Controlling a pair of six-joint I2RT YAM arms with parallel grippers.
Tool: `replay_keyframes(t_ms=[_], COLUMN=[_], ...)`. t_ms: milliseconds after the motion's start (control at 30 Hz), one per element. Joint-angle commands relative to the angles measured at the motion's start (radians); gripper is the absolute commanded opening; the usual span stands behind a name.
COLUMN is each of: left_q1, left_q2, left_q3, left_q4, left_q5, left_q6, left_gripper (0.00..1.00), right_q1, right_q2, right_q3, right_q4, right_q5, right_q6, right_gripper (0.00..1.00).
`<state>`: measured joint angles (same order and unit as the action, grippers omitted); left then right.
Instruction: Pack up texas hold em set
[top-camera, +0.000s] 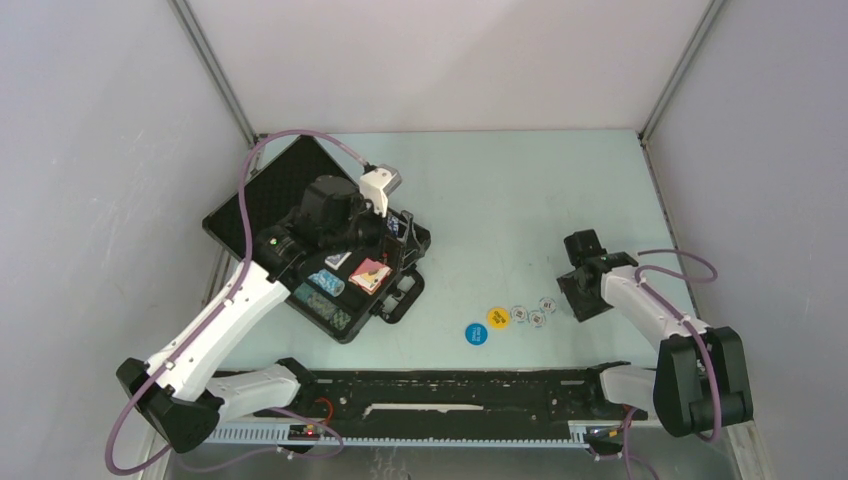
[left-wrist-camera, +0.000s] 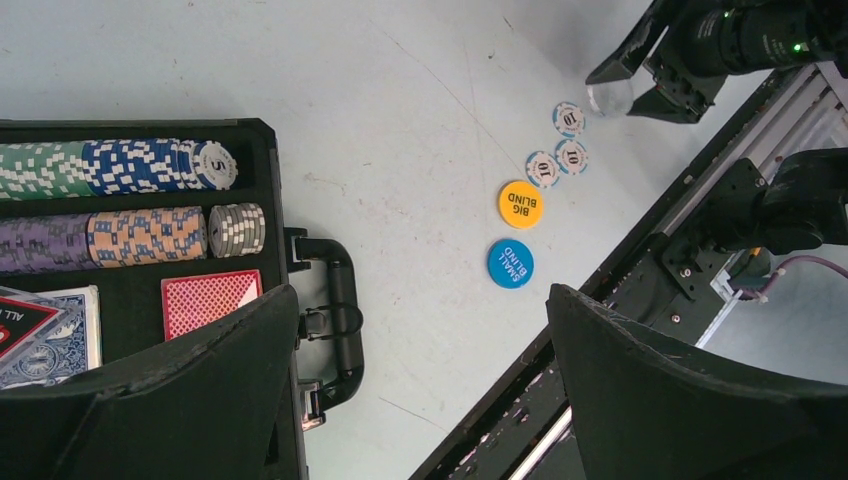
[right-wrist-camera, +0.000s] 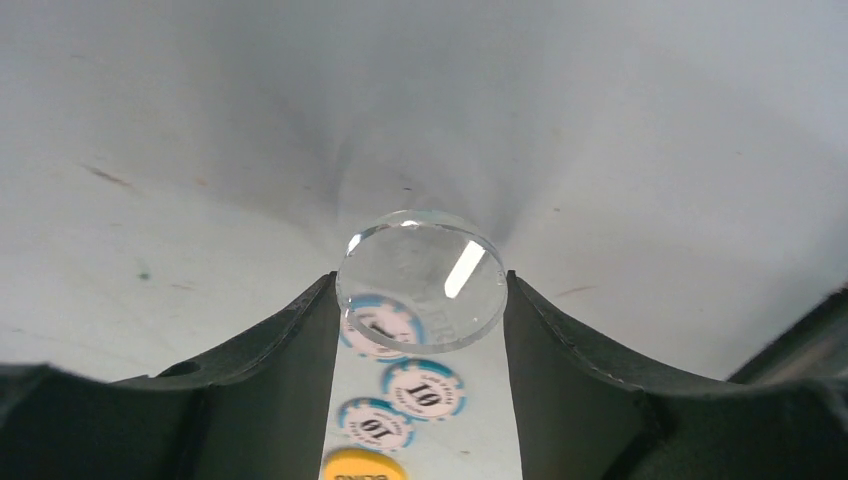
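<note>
The black case (top-camera: 258, 205) of the texas hold em set lies open at the left, its lid laid back. Rows of poker chips (left-wrist-camera: 120, 165), a red deck (left-wrist-camera: 210, 300) and a blue deck (left-wrist-camera: 50, 335) sit in its foam. My left gripper (left-wrist-camera: 420, 320) hangs open above the case's handle (left-wrist-camera: 340, 310), holding nothing. On the table lie a yellow disc (left-wrist-camera: 520, 204), a blue disc (left-wrist-camera: 510, 263) and three white-and-blue chips (left-wrist-camera: 571, 155). My right gripper (right-wrist-camera: 420, 300) is shut on a clear round disc (right-wrist-camera: 420, 280), held just above the farthest chip (right-wrist-camera: 380, 325).
A black rail (top-camera: 450, 385) runs along the near edge, close to the blue disc (top-camera: 477, 333). Grey enclosure walls stand at the left, the right and the back. The left arm's purple cable (top-camera: 300, 135) arcs over the case lid.
</note>
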<state>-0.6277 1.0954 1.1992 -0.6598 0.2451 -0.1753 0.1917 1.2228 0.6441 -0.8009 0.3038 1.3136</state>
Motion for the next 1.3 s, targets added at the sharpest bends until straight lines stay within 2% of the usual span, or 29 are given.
replay_keyframes(t_ms=[0, 200, 333, 567, 733, 933, 1100, 1167, 1267], left_q1=[0.003, 0.004, 0.004, 0.014, 0.016, 0.016, 0.016, 0.014, 0.014], left_q2=[-0.002, 0.007, 0.012, -0.001, -0.006, -0.003, 0.022, 0.025, 0.019], left_q3=[-0.017, -0.011, -0.01, -0.015, -0.023, -0.034, -0.042, -0.051, -0.07], left_q4=[0.021, 0.013, 0.009, 0.013, 0.019, 0.031, 0.043, 0.052, 0.079], left_q5=[0.005, 0.002, 0.005, -0.037, -0.069, -0.084, -0.092, -0.107, -0.128], left_q6=[0.019, 0.02, 0.02, 0.021, 0.023, 0.021, 0.015, 0.016, 0.019], left_gripper=[1.0, 1.0, 1.0, 1.0, 1.0, 1.0, 1.0, 1.0, 1.0], right_q1=[0.017, 0.147, 0.23, 0.377, 0.447, 0.456, 0.497, 0.52, 0.527], right_q2=[-0.014, 0.042, 0.153, 0.335, 0.418, 0.451, 0.397, 0.357, 0.277], right_q3=[0.06, 0.223, 0.319, 0.377, 0.427, 0.44, 0.44, 0.439, 0.438], right_q4=[0.062, 0.011, 0.017, 0.089, 0.091, 0.083, 0.112, 0.114, 0.104], right_q5=[0.085, 0.211, 0.167, 0.112, 0.102, 0.078, 0.131, 0.161, 0.177], right_q6=[-0.026, -0.031, 0.025, 0.177, 0.184, 0.126, 0.035, -0.014, -0.114], right_gripper=[0.3, 0.32, 0.33, 0.34, 0.41, 0.56, 0.9, 0.99, 1.0])
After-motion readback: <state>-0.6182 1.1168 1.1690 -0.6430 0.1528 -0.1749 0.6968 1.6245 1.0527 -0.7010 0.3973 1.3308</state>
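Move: The right hand holds the clear disc just off the table, and the empty patch it is bound for lies about 8 cm ahead and 16 cm to the left, 2 cm down. The nearest 10 chip is some 4 cm left and 1 cm ahead; the yellow big blind disc is about 16 cm left and 2 cm back, the blue disc 21 cm left and 5 cm back. From the left hand that patch is roughly 18 cm right, 4 cm ahead and 26 cm below. Keeping its pinch on the clear disc, the right hand lifts it about 6 cm while reaching some 8 cm forward, then swings it left past the far side of the 10 chips and down to the bare table beyond the big blind disc, about 16 cm left in all, the wrist turning some 25 degrees counter-clockwise. There the fingers open wide, let go of the disc and begin to rise off it, while the empty left hand eases 2 to 3 cm forward, down and slightly left with its fingers still open. ##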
